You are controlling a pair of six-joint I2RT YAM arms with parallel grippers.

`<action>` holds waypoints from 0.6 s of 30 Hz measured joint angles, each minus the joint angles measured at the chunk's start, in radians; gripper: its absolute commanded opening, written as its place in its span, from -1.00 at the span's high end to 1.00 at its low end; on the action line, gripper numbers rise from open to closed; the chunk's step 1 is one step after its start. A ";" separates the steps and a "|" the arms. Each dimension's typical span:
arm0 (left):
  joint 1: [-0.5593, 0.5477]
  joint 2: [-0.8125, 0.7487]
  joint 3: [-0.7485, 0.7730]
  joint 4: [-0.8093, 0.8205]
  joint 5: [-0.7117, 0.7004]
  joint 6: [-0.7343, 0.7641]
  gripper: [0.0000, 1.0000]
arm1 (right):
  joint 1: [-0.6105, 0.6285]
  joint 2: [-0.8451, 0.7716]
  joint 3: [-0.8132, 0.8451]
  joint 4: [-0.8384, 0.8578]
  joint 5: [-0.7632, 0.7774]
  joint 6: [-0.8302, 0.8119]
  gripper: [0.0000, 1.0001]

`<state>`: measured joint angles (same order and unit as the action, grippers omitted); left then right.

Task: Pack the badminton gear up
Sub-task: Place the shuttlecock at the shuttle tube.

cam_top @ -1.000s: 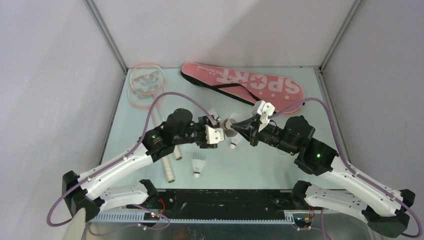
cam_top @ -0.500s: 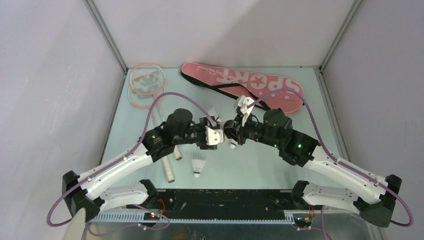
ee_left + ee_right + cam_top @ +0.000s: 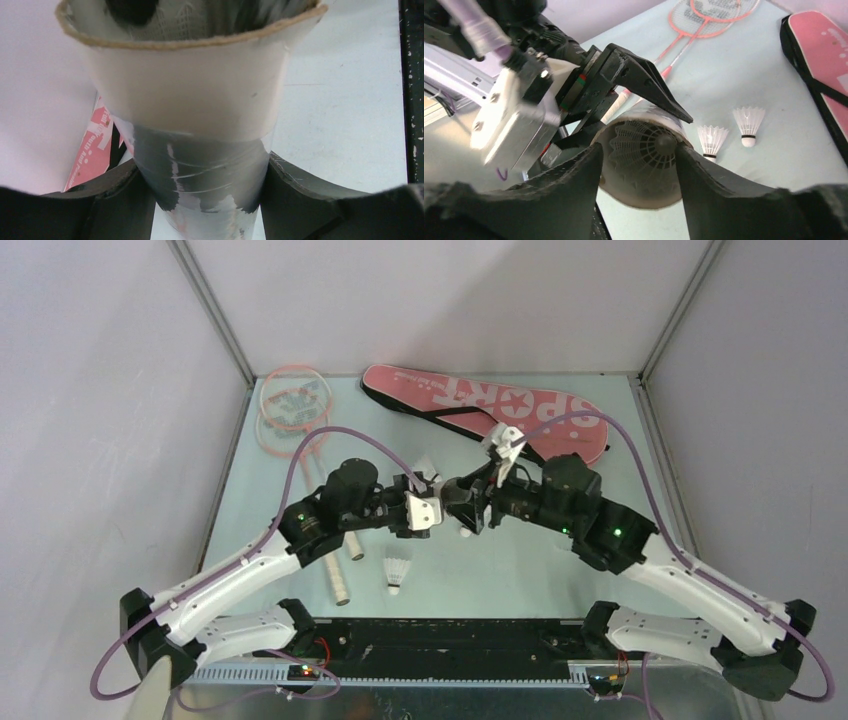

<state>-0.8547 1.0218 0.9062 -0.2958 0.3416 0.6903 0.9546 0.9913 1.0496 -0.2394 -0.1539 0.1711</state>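
Note:
My left gripper (image 3: 210, 200) is shut on the long white tube (image 3: 200, 100) and holds it roughly upright above the table, mouth up. A white shuttlecock (image 3: 644, 150) sits inside the tube's mouth, skirt outward. My right gripper (image 3: 639, 155) is open, one finger on each side of the mouth, gripping nothing. In the top view both grippers, left (image 3: 436, 510) and right (image 3: 470, 508), meet at mid-table. Three shuttlecocks lie on the table: one (image 3: 398, 572) in front, one (image 3: 428, 464) behind, one (image 3: 466, 528) under the right gripper. Two pink rackets (image 3: 290, 405) lie far left. The pink "SPORT" bag (image 3: 490, 405) lies at the back.
The rackets' white handles (image 3: 340, 575) reach to the near left, under my left arm. Metal frame posts and white walls close in the table on three sides. A black rail (image 3: 450, 640) runs along the near edge between the arm bases.
My right gripper came left to the tube's mouth and opened, letting go of the shuttlecock, which now sits in the tube. The left gripper still holds the tube in place.

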 measured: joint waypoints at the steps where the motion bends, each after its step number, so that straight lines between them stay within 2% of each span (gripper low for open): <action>1: 0.000 -0.008 -0.004 0.003 0.000 -0.002 0.21 | -0.002 -0.018 0.000 -0.007 -0.006 -0.001 -0.43; 2: 0.000 -0.012 -0.006 0.006 0.002 -0.003 0.21 | -0.002 -0.042 0.000 -0.014 -0.013 -0.003 -0.50; 3: -0.002 -0.018 -0.009 0.013 0.002 -0.003 0.20 | -0.003 -0.065 0.000 -0.015 -0.029 0.001 -0.70; 5: -0.005 -0.019 -0.013 0.019 0.006 -0.006 0.21 | -0.004 -0.109 0.004 -0.010 -0.047 0.001 -0.94; 6: -0.007 -0.019 -0.018 0.025 0.006 -0.006 0.21 | -0.006 -0.135 0.006 -0.009 -0.057 0.001 -0.97; 14: -0.008 -0.027 -0.037 0.050 0.002 -0.009 0.21 | -0.130 -0.287 0.030 -0.009 0.001 0.010 -0.99; 18: -0.008 -0.034 -0.047 0.060 -0.002 -0.010 0.21 | -0.307 -0.252 0.043 -0.051 0.045 0.058 -0.99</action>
<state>-0.8631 0.9874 0.8597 -0.2363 0.3393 0.6804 0.6472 0.7391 1.0924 -0.2905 -0.1089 0.2287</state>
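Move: For the right hand, whose fingertips are at the mouth of the shuttle tube, the next shuttlecock is probably the outer one of the close pair: about 14 cm ahead, 11 cm to the right and 30 cm below. Its near partner lies about 7 cm ahead, 5 cm right; another shuttlecock is some 20 cm ahead and 6 cm left, both equally low. From the left hand the outer one is about 11 cm ahead, 18 cm right, 22 cm below. Up, right and slightly back, the right hand draws its already parting fingers out of the tube mouth and spreads them fully; it climbs about 10 cm, then swings forward and further right, turning some 20 degrees clockwise and just starting to sink, to finish about 11 cm right of its start. The left hand stays put, still gripping the shuttle tube. ##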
